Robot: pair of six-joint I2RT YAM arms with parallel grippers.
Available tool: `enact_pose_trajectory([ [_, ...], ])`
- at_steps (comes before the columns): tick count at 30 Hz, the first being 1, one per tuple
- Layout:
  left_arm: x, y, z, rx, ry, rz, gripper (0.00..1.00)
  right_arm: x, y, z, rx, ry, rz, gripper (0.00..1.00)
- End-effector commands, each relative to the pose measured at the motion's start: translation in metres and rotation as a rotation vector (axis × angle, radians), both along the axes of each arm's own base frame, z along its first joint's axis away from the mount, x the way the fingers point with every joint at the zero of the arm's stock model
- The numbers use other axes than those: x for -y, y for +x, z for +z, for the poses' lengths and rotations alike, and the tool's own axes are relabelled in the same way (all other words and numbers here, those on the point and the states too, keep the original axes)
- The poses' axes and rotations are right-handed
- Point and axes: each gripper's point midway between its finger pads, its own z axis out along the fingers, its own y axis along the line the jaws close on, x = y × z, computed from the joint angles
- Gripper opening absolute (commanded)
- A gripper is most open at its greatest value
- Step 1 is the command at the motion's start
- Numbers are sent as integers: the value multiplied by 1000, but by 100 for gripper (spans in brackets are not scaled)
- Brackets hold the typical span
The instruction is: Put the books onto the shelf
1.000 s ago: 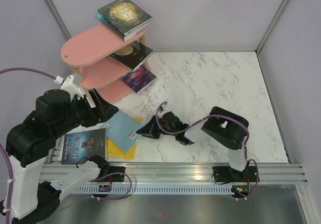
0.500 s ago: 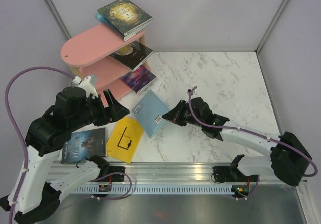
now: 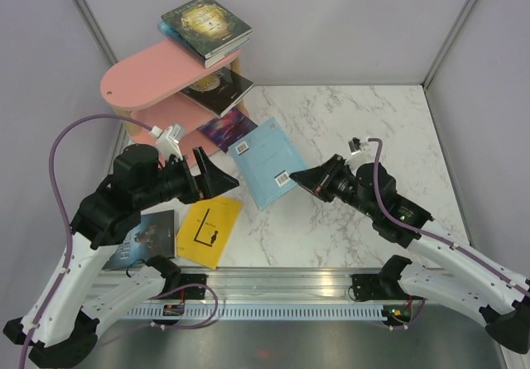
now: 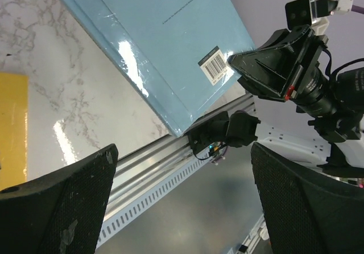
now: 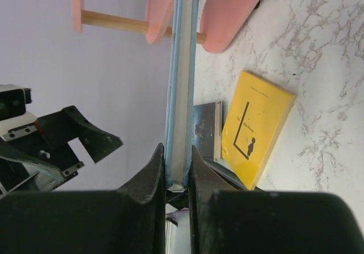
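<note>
My right gripper (image 3: 310,177) is shut on the near corner of a light blue book (image 3: 267,162), holding it tilted above the table with its far edge near the pink shelf (image 3: 149,75). In the right wrist view the book (image 5: 181,66) stands edge-on between the fingers (image 5: 152,180). My left gripper (image 3: 217,175) is open beside the book's left edge, with nothing between its pads (image 4: 57,208). Dark books lie on the shelf's top (image 3: 205,26), middle (image 3: 217,89) and bottom (image 3: 225,129) tiers. A yellow book (image 3: 209,230) and a dark book (image 3: 141,237) lie on the table.
Grey walls close in the white marble table (image 3: 373,137) on three sides. An aluminium rail (image 3: 281,282) with both arm bases runs along the near edge. The left arm's purple cable (image 3: 83,129) loops in front of the shelf.
The right arm has lifted the light blue book off the table and carried it toward the shelf. The left gripper has opened wider and moved down alongside it.
</note>
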Motion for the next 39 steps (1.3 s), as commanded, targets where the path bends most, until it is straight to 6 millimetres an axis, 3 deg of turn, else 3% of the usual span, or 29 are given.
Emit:
enact_pose_trajectory([
  [1, 21, 5, 34, 59, -177, -45, 100, 6, 0, 79, 109, 191, -33, 0],
  [16, 33, 35, 44, 76, -262, 20, 100, 15, -16, 177, 236, 538, 10, 0],
  [22, 36, 52, 59, 113, -298, 59, 100, 5, -24, 194, 240, 644, 98, 0],
  [28, 38, 68, 87, 171, -350, 93, 97, 4, -32, 206, 256, 709, 150, 0],
  [31, 37, 74, 94, 180, -369, 116, 90, 1, -36, 205, 247, 738, 186, 0],
  [33, 36, 76, 98, 191, -381, 125, 75, 0, -36, 202, 239, 740, 191, 0],
  [37, 34, 79, 104, 205, -386, 139, 58, 0, -40, 198, 227, 774, 218, 0],
  [39, 33, 81, 104, 206, -384, 144, 38, -1, -39, 193, 220, 770, 219, 0],
])
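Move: The right hand holds the blue book by its right edge, the book's middle about 4 cm ahead of it and 7 cm to its left, nearly level; the shelf lies some 26 cm ahead, 27 cm left and 8 cm below. From the open left hand, the blue book's middle is about 6 cm ahead, 11 cm right and 7 cm below; the yellow book lies 2 cm back, 4 cm left and 31 cm below. The right hand keeps its pinch on the blue book and lifts it about 13 cm nearly straight up, edging a little left near the end, while it rolls some 30 degrees so that the book's left side comes up to meet the other hand. The left hand swings right, then climbs about 9 cm and reaches 7 cm forward, its right side rolling up, to straddle the book's free left edge from the shelf side, its wide-open fingers only starting to close over that edge at the finish, to roughly half open. ##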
